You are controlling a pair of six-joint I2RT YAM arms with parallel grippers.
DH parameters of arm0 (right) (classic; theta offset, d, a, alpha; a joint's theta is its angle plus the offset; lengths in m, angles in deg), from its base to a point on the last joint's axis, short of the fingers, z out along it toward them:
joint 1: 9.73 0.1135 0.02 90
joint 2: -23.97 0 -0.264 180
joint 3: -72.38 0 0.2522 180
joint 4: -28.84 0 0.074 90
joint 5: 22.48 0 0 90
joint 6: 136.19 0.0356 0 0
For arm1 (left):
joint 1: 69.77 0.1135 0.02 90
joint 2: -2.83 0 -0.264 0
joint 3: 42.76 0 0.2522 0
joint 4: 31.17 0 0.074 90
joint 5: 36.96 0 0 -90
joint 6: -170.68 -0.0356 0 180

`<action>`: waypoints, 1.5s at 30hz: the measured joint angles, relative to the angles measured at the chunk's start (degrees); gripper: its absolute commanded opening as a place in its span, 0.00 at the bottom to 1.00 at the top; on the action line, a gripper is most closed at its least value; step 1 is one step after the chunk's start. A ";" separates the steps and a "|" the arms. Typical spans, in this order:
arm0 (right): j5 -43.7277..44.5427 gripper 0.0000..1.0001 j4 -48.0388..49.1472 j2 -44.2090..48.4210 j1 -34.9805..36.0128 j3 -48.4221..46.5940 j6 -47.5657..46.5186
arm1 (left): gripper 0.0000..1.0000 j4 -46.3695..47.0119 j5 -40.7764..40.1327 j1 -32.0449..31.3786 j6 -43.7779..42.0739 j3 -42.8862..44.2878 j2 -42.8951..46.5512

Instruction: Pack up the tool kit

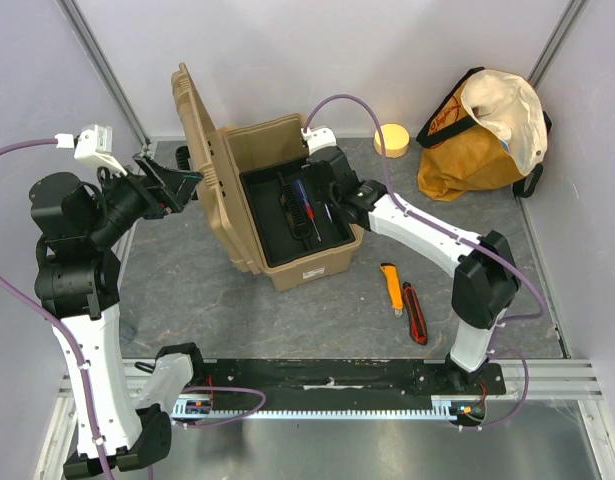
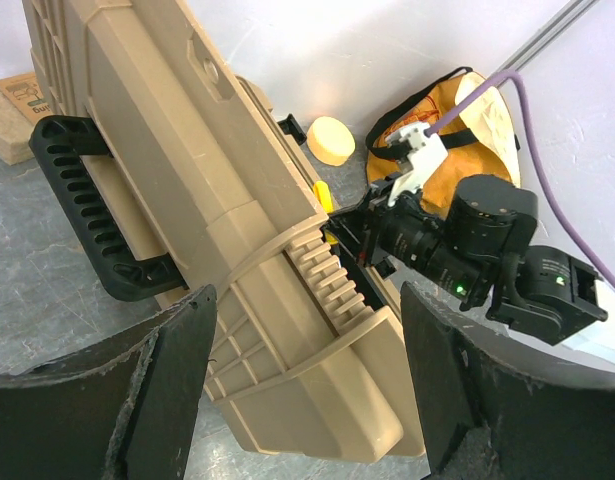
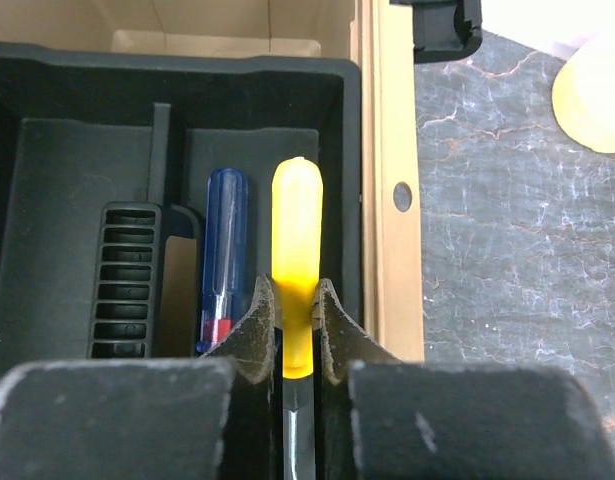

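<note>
The tan tool kit (image 1: 317, 262) stands open on the table, its lid (image 1: 202, 150) raised on the left. Its black tray holds a blue-handled screwdriver (image 3: 225, 240) and a black ribbed tool (image 3: 127, 280). My right gripper (image 3: 297, 315) reaches into the tray from the right (image 1: 322, 200), shut on the yellow handle of a screwdriver (image 3: 296, 230) that lies beside the blue one. My left gripper (image 2: 305, 340) is open behind the lid's outer face (image 2: 187, 150), near the black carry handle (image 2: 87, 210), and holds nothing.
An orange-yellow cloth bag (image 1: 482, 125) sits at the back right, with a round pale-yellow roll (image 1: 391, 139) beside it. A yellow utility knife (image 1: 391, 287) and a red one (image 1: 415, 312) lie to the right of the box. A small tan block (image 2: 12, 110) rests behind the lid.
</note>
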 measured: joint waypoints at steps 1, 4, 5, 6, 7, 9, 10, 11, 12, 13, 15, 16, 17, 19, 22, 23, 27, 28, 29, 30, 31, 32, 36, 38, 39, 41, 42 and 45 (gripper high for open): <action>-0.02 0.11 0.00 -0.46 0.00 -0.02 0.00 | 0.80 0.00 0.02 0.00 -0.02 0.00 0.00; -0.04 0.14 -0.28 -2.08 0.00 -0.02 0.07 | 0.80 0.00 0.00 0.00 -0.02 0.00 0.00; -0.04 0.16 -0.61 -2.60 0.00 -0.02 0.11 | 0.80 0.00 0.00 0.00 -0.02 0.00 0.00; -0.04 0.18 -0.90 -2.95 0.00 -0.02 0.15 | 0.80 0.00 0.02 0.00 -0.02 0.00 0.00; -0.02 0.22 -1.31 -3.32 0.00 -0.02 0.15 | 0.80 0.00 0.02 0.00 -0.02 0.00 0.04; -0.02 0.32 -1.75 -3.65 0.00 -0.02 0.31 | 0.80 0.00 0.00 0.00 -0.02 0.00 0.07; -0.02 0.36 -1.90 -3.67 0.00 -0.02 0.48 | 0.80 0.00 0.00 0.00 -0.02 0.00 0.07; -0.02 0.39 -2.08 -3.67 0.00 -0.02 0.55 | 0.80 0.00 0.00 0.00 -0.02 0.00 0.07; -0.37 0.41 -2.10 -3.67 0.00 -0.04 0.76 | 0.80 0.00 0.00 0.00 -0.02 0.00 0.07; -0.44 0.42 -2.16 -3.67 0.04 -0.15 0.85 | 0.80 0.00 0.00 0.00 -0.02 0.00 0.07; -0.48 0.44 -2.29 -3.65 0.24 -0.28 1.01 | 0.80 0.00 0.00 0.00 -0.02 0.00 0.11; -0.50 0.44 -2.34 -3.63 0.26 -0.37 1.07 | 0.80 0.00 0.00 0.00 -0.02 0.00 0.13; -0.61 0.44 -2.51 -3.52 0.28 -0.44 1.25 | 0.80 0.00 0.00 0.00 -0.02 0.00 0.17; -0.74 0.44 -3.08 -2.82 0.26 -0.46 1.51 | 0.80 0.00 0.00 0.00 -0.02 0.00 0.24; -0.59 0.48 -4.83 -0.17 0.26 -0.42 2.36 | 0.80 0.00 0.00 0.00 -0.02 0.00 0.39; -0.28 0.50 -5.53 1.29 0.26 -0.31 2.67 | 0.80 -0.02 0.00 0.00 -0.02 0.00 0.44; 2.38 0.56 -6.88 10.84 0.26 2.03 4.61 | 0.80 -0.02 0.02 0.00 -0.02 0.00 0.66; 3.06 0.57 -7.41 13.20 0.26 2.64 5.03 | 0.80 -0.02 0.02 0.00 -0.02 0.00 0.68; 4.22 0.59 -8.00 16.09 0.22 3.63 5.73 | 0.80 0.00 0.04 0.00 0.00 0.00 0.83; 5.35 0.60 -8.76 18.69 0.17 4.63 6.45 | 0.80 -0.02 0.04 0.00 -0.02 0.00 0.94; 6.80 0.61 -9.73 21.59 0.02 6.19 7.28 | 0.80 -0.02 0.04 0.00 -0.02 0.00 1.05; 7.98 0.61 -10.54 23.56 -0.20 7.50 7.98 | 0.80 -0.02 0.04 0.00 0.00 0.00 1.22; 11.82 0.66 -15.13 29.77 -2.23 15.08 10.80 | 0.80 -0.02 0.07 0.00 0.00 0.00 1.62; 12.92 0.69 -18.36 32.00 -4.04 20.06 12.59 | 0.80 0.00 0.09 0.00 -0.02 0.00 1.77; 13.20 0.69 -19.82 32.81 -4.76 22.03 13.25 | 0.80 0.00 0.09 0.00 0.00 0.00 1.77; 13.16 0.70 -22.43 35.17 -6.71 27.02 14.91 | 0.80 0.00 0.09 0.00 0.00 0.00 1.77; 12.96 0.71 -23.69 36.44 -7.41 29.07 15.61 | 0.80 0.00 0.09 0.00 0.00 0.00 1.77; 11.19 0.77 -26.58 40.26 -9.22 34.49 17.84 | 0.80 0.00 0.09 0.00 0.00 -0.02 1.77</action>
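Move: I hold the yellow screwdriver by its handle, straight over its free spot in the tray, about 5 cm below my right hand. The blue-red screwdriver lies 3 cm left of that spot and 1 cm back, the tray's ribbed handle about 6 cm left and 1 cm back. Out on the table, roughly 21 cm below this hand, are the orange cutter, 18 cm back and 14 right, and the red cutter, 24 back and 20 right. From my left hand the spot is some 17 cm ahead, 23 right and 27 down. I lower the yellow screwdriver about 4 cm into the tray and open my right fingers to let go of it. Then I lift up out of the toolbox, over its right wall, and swing some 23 cm right and 15 back towards the two cutters, sinking again on the way while the hand turns clockwise nearly 30 degrees, tips further down and spreads wider. ##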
